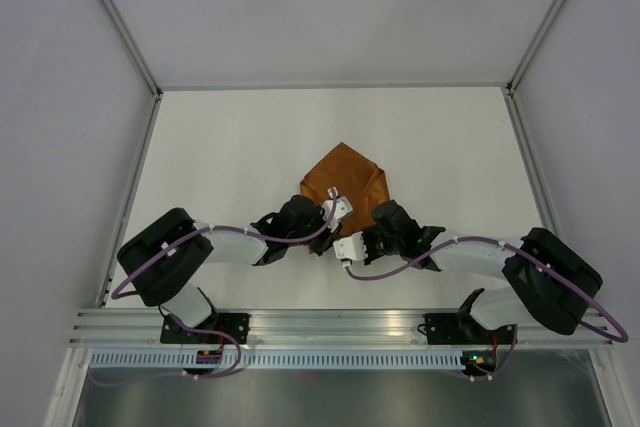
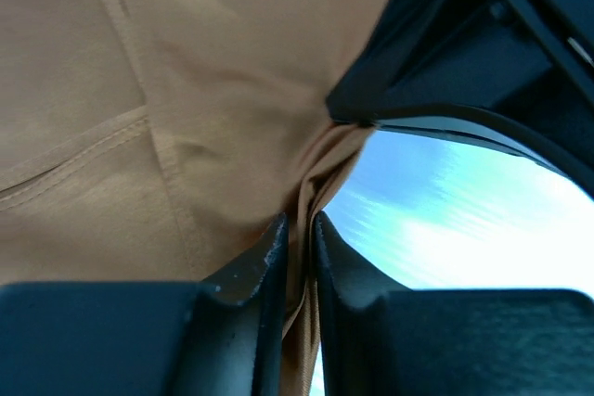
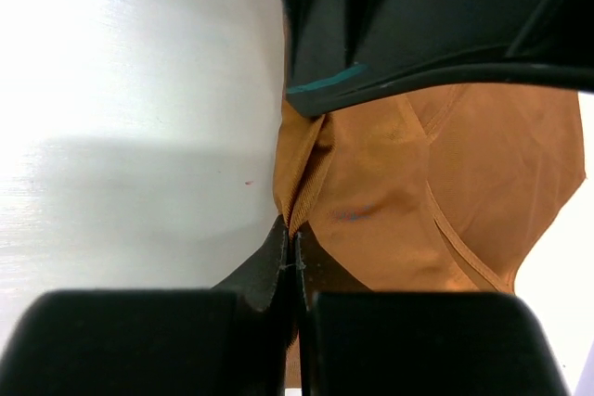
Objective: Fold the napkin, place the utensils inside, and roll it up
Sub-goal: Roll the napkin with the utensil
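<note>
The rust-brown napkin point(image 1: 345, 179) lies folded in the middle of the table, its near edge drawn into a bunch between the two arms. In the left wrist view a gathered fold of the napkin point(image 2: 139, 136) runs between the narrowly parted jaws of my left gripper point(image 2: 299, 224), which hold it. My right gripper point(image 3: 293, 238) is shut tight on the napkin's point(image 3: 464, 164) edge. The two meet close together, left gripper point(image 1: 328, 231) beside right gripper point(image 1: 358, 231). Each wrist view shows the other gripper's black body just beyond the cloth. The utensils are hidden.
The white table point(image 1: 220, 147) is walled by pale panels with aluminium posts at the back corners. A metal rail point(image 1: 340, 325) carrying both arm bases runs along the near edge. Purple cables loop along each arm.
</note>
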Available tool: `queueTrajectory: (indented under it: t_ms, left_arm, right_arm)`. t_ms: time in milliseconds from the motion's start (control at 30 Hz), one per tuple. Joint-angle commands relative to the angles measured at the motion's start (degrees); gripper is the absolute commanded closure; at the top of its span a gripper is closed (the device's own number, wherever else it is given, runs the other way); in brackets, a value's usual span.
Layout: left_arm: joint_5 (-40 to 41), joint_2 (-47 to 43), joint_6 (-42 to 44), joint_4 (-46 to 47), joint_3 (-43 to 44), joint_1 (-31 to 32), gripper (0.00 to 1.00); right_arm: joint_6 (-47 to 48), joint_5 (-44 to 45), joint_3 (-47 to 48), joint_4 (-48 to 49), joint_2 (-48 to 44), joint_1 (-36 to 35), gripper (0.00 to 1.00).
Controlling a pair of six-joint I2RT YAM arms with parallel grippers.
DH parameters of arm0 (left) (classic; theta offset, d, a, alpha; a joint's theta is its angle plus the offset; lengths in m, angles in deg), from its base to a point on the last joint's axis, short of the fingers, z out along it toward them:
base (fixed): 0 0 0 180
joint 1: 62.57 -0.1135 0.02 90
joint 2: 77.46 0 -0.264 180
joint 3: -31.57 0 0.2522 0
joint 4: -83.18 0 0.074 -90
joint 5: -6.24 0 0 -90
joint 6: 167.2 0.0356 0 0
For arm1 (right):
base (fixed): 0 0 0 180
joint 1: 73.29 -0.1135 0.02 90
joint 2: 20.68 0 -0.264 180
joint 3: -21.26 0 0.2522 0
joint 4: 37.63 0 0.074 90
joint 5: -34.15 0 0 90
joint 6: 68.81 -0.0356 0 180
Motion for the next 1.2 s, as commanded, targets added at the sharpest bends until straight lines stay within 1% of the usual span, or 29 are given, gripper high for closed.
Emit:
queueTrajectory:
  t_ms: [0, 33, 67, 267, 467, 633, 733, 833, 867, 900, 1000, 1033, 1067, 1133, 1167]
  left_arm:
    - [-2.72, -1.95, -4.49, 5.76, -1.33, -1.89, 0.76]
    - [-2.81, -2.03, -6.49, 6.55, -1.68, -2.07, 0.75]
    - [-3.16, -2.12, -7.03, 7.78, -1.86, -2.34, 0.71]
    - [-4.74, -2.56, -10.55, 12.08, -4.05, -3.3, 0.64]
    - [-5.27, -5.54, -12.75, 17.37, -8.0, -3.74, 0.6]
    - [-2.99, -7.65, -13.63, 16.32, -8.45, -4.18, 0.57]
    - [0.34, -9.06, -15.2, 18.94, -10.11, -4.62, 0.57]
    - [5.44, -10.64, -17.67, 20.27, -12.05, -5.76, 0.58]
    - [9.28, -11.52, -18.89, 20.01, -12.66, -6.2, 0.58]
    - [10.89, -12.13, -19.69, 19.4, -12.84, -6.47, 0.58]
    - [19.06, -14.86, -23.11, 18.69, -13.98, -6.82, 0.58]
    - [20.29, -15.65, -23.64, 20.34, -14.77, -6.82, 0.58]
    - [24.14, -16.61, -25.91, 22.53, -16.61, -6.82, 0.58]
    - [29.16, -20.04, -27.68, 24.39, -19.24, -6.82, 0.58]
    - [30.23, -21.36, -27.78, 26.32, -20.04, -6.82, 0.58]
  right_arm:
    - [-0.45, -3.76, 2.17, -9.68, 1.79, -0.21, 0.99]
    - [-0.54, -3.94, 3.05, -10.38, 2.4, -0.21, 0.99]
    - [-0.54, -3.94, 3.32, -11.26, 2.58, -0.21, 1.0]
    - [-1.24, -5.08, 5.77, -14.69, 4.07, -0.04, 1.0]
    - [-2.3, -7.54, 9.82, -19.0, 6.36, 1.37, 1.0]
    - [-2.39, -8.86, 11.93, -21.37, 7.68, 2.34, 1.0]
    - [-2.39, -9.65, 13.07, -22.69, 8.38, 2.86, 1.0]
    - [-2.3, -10.79, 14.56, -24.62, 9.35, 3.39, 0.99]
    - [-2.3, -11.23, 15.09, -25.41, 9.78, 3.65, 0.99]
    - [-2.3, -12.11, 16.23, -26.03, 10.31, 3.92, 0.99]
    - [-2.39, -13.34, 18.25, -28.32, 11.45, 4.88, 1.0]
    - [-2.39, -14.04, 18.78, -29.54, 11.81, 5.06, 1.0]
    - [-2.39, -14.66, 19.4, -30.33, 12.16, 5.58, 1.0]
    - [-2.3, -16.32, 21.77, -33.22, 13.65, 6.37, 1.0]
    - [-2.12, -16.77, 23.52, -34.37, 14.79, 6.55, 0.99]
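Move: The napkin's rolled near edge already lies between the left gripper's barely parted fingers, and the right gripper holds the same edge about 10 cm to the left one's right. From the left hand, the napkin's flat middle is about 14 cm ahead, 6 cm right and 2 cm lower; its left corner is about 18 cm ahead and 5 cm left. The right hand has that middle some 14 cm ahead and 5 cm left. Open the left gripper further to let go of the rolled edge, lift it clear, then swing it left about 8 cm and somewhat forward, still rising, turning it some 35 degrees counter-clockwise. Meanwhile keep the right fingers shut on the edge almost in place, and tip that wrist about 20 degrees so the hand leans forward over the napkin while its tips point more steeply down. ##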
